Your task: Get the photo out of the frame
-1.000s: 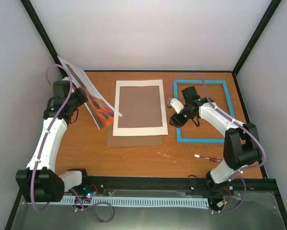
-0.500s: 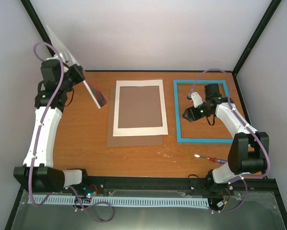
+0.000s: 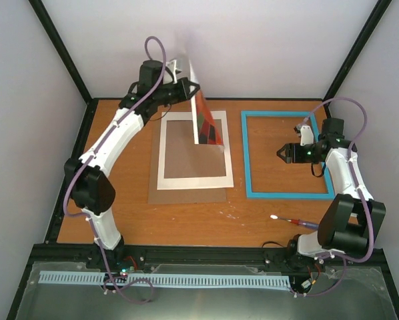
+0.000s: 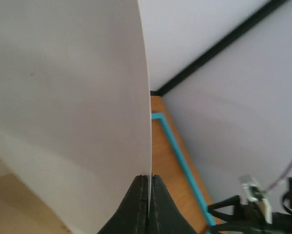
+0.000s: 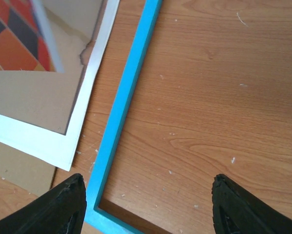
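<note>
My left gripper [image 3: 188,87] is shut on a side edge of the photo [image 3: 205,124], which hangs upright over the far side of the white mat. In the left wrist view the photo's white back [image 4: 68,97] fills the left half, pinched between the closed fingertips [image 4: 145,181]. The empty light-blue frame [image 3: 246,160] lies flat at the right. My right gripper [image 3: 283,153] hovers open above the bare wood inside it. In the right wrist view the frame's edge [image 5: 121,107] runs past the left fingertip [image 5: 76,184], and the photo's orange chequers [image 5: 14,39] show at the top left.
A white mat [image 3: 194,179] lies on a brown backing board [image 3: 186,195] in the middle of the table. A small red-handled tool [image 3: 289,221] lies near the front right. Enclosure walls and black posts stand close behind and beside the table.
The left arm has swung the photo from the far left side to above the mat at the back centre. The right gripper has drawn back to the right across the frame.
</note>
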Action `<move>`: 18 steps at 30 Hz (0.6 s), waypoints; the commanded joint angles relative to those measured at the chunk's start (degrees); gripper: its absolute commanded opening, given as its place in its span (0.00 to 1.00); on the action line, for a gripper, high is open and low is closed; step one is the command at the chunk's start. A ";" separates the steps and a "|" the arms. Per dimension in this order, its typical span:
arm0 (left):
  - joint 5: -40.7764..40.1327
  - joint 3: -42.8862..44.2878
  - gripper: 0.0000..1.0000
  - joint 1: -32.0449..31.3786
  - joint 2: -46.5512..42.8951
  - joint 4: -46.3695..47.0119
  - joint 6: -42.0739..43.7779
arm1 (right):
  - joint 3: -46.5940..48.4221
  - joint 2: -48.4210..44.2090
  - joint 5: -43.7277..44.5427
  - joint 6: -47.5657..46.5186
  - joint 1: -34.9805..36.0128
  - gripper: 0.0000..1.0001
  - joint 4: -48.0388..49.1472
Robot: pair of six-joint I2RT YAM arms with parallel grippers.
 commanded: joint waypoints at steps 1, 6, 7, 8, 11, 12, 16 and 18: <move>9.03 11.80 0.01 -1.00 -0.67 1.81 -1.68 | 0.86 -3.69 -2.18 -0.42 -0.70 0.68 -1.86; 8.63 12.29 0.01 -0.91 -3.40 0.10 -2.11 | -0.22 -7.06 -2.67 0.52 -1.19 0.68 0.26; 8.03 11.00 0.01 -0.84 -3.94 -1.56 -2.15 | -0.57 -7.42 -3.08 0.64 -1.18 0.68 0.66; 7.95 8.66 0.01 -0.69 -5.00 -2.15 -2.33 | -0.95 -7.60 -3.45 0.60 -1.20 0.68 0.89; 8.19 -6.43 0.01 -0.23 -9.99 3.69 -5.91 | -2.25 -7.21 -4.46 0.07 -1.20 0.68 1.37; 8.41 -12.69 0.01 0.08 -11.88 6.55 -7.74 | -2.57 -6.86 -4.72 -0.16 -1.20 0.68 1.38; 12.22 -33.09 0.01 2.37 -16.10 17.08 -15.34 | -3.83 -5.31 -5.91 -0.97 -1.20 0.68 1.42; 13.62 -40.58 0.01 3.04 -16.46 19.96 -16.83 | -4.43 -4.75 -6.30 -1.25 -1.16 0.68 1.82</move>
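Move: The left hand already pinches the photo's left edge, high above the white mat, whose middle lies about 7 cm back from this hand, level with it sideways and some 34 cm below. The brown backing board under the mat is centred about 9 cm back and 3 cm left; the blue frame's middle is some 34 cm to the right and 8 cm back. From the idle right hand the mat is about 33 cm left, 5 cm ahead and 16 cm below. Keeping its pinch on the photo's left edge, the left hand whips up about 10 cm with a small slip to the right and its fingertips tipping up, then swings sharply down some 14 cm, tipping them down again, while it draws back about 8 cm over the mat. The right hand, open and empty, lifts roughly 4 cm over the blue frame and sinks half of that again, touching nothing. ##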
